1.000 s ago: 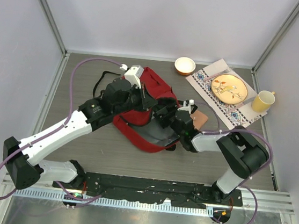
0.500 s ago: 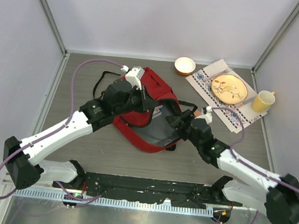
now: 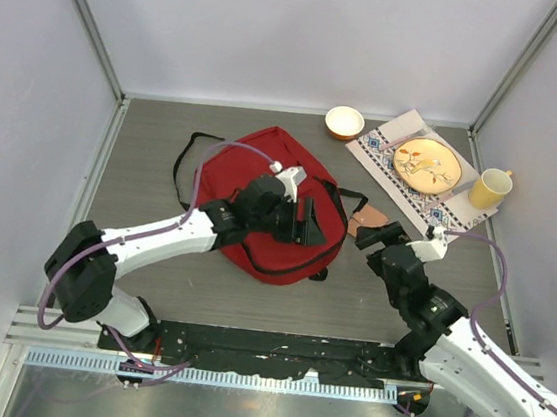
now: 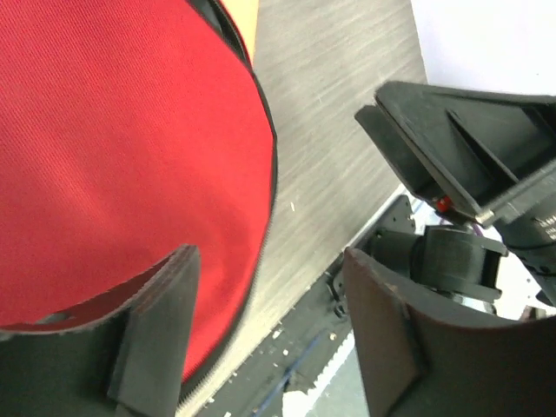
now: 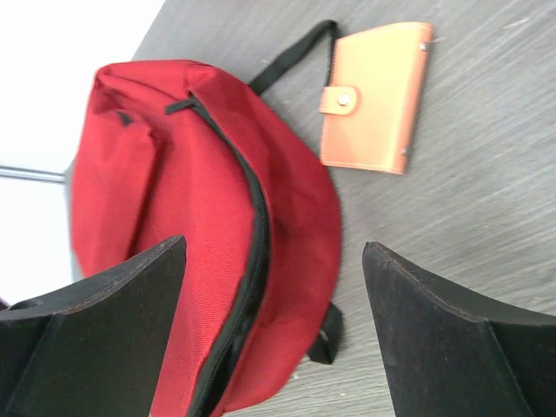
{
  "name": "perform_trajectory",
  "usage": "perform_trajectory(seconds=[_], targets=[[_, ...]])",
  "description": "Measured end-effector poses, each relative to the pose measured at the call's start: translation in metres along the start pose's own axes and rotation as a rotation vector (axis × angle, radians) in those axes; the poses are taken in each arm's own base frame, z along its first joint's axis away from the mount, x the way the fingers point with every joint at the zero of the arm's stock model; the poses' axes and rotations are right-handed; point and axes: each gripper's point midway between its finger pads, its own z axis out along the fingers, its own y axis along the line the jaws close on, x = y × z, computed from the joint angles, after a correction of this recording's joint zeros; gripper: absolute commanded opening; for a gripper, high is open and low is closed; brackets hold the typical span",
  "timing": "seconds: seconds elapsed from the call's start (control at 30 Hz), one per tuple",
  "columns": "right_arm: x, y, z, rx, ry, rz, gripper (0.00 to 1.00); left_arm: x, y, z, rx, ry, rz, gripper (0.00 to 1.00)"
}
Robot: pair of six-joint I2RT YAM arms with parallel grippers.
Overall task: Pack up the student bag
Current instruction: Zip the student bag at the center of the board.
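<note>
The red student bag (image 3: 266, 182) lies flat on the table, its black straps trailing to the left. Its dark zipper (image 5: 252, 234) runs along the curved edge. My left gripper (image 3: 307, 222) hovers over the bag's right side, open and holding nothing. In the left wrist view its fingers (image 4: 165, 321) frame the bag's red edge (image 4: 130, 156) and bare table. My right gripper (image 3: 382, 234) is open to the right of the bag and apart from it, and the bag (image 5: 200, 217) shows between its fingers (image 5: 452, 339). An orange snap-closed wallet (image 5: 373, 95) lies on the table beside the bag.
A small white bowl (image 3: 344, 122) stands at the back. A patterned placemat (image 3: 381, 152) at the back right carries an orange plate (image 3: 427, 165), with a yellow mug (image 3: 489, 187) beside it. The orange wallet (image 3: 368, 219) lies between the bag and my right gripper.
The left gripper has opened and let go of the bag, which has dropped from propped open to lying flat. The right arm has pulled back out of the bag toward the near right.
</note>
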Motion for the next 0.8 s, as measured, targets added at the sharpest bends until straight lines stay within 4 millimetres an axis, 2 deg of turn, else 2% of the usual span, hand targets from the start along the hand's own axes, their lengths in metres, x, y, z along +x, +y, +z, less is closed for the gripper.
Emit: perform_trajectory(seconds=[0.07, 0.1, 0.17, 0.3, 0.43, 0.5, 0.57, 0.7, 0.8], targets=[[0.005, -0.009, 0.004, 0.042, 0.011, -0.028, 0.89, 0.013, 0.002, 0.0, -0.001, 0.03, -0.009, 0.85], [0.008, -0.013, 0.006, 0.058, 0.019, -0.039, 0.89, 0.016, 0.003, -0.002, 0.0, 0.035, -0.008, 0.89], [0.016, -0.021, 0.011, 0.101, 0.043, -0.068, 0.89, 0.015, 0.001, -0.011, -0.001, 0.024, 0.0, 0.91], [0.034, -0.027, 0.018, 0.125, 0.112, -0.114, 0.89, -0.009, -0.008, -0.044, -0.016, -0.088, 0.04, 1.0], [0.049, -0.013, 0.023, 0.082, 0.184, -0.121, 0.89, -0.031, 0.002, -0.075, -0.113, -0.217, 0.056, 1.0], [0.055, -0.004, 0.024, 0.047, 0.216, -0.113, 0.89, -0.037, 0.018, -0.087, -0.186, -0.263, 0.05, 1.0], [0.061, 0.004, 0.024, 0.018, 0.243, -0.104, 0.89, -0.037, 0.041, -0.098, -0.275, -0.29, 0.035, 1.0], [0.068, 0.017, 0.023, -0.037, 0.282, -0.083, 0.89, -0.024, 0.098, -0.114, -0.442, -0.302, -0.019, 1.0], [0.07, 0.025, 0.022, -0.069, 0.299, -0.07, 0.89, -0.015, 0.133, -0.125, -0.524, -0.302, -0.072, 1.0]])
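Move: The zip pull, at the bag's left front edge, lies about 16 cm to the left hand's left, nearly level with it and some 11 cm below; the bag's middle is 9 cm left and 10 cm ahead of that hand. From the right hand, the zip's right-hand stretch is about 8 cm left, 4 ahead and 8 below, the tan wallet roughly 9 cm ahead and 1 left, the black strap tab 10 left and 3 back, both about 11 below. Left hand, opening fully, arcs 18 cm left towards zip pull; right goes 7 cm left, sinking, towards zip. ##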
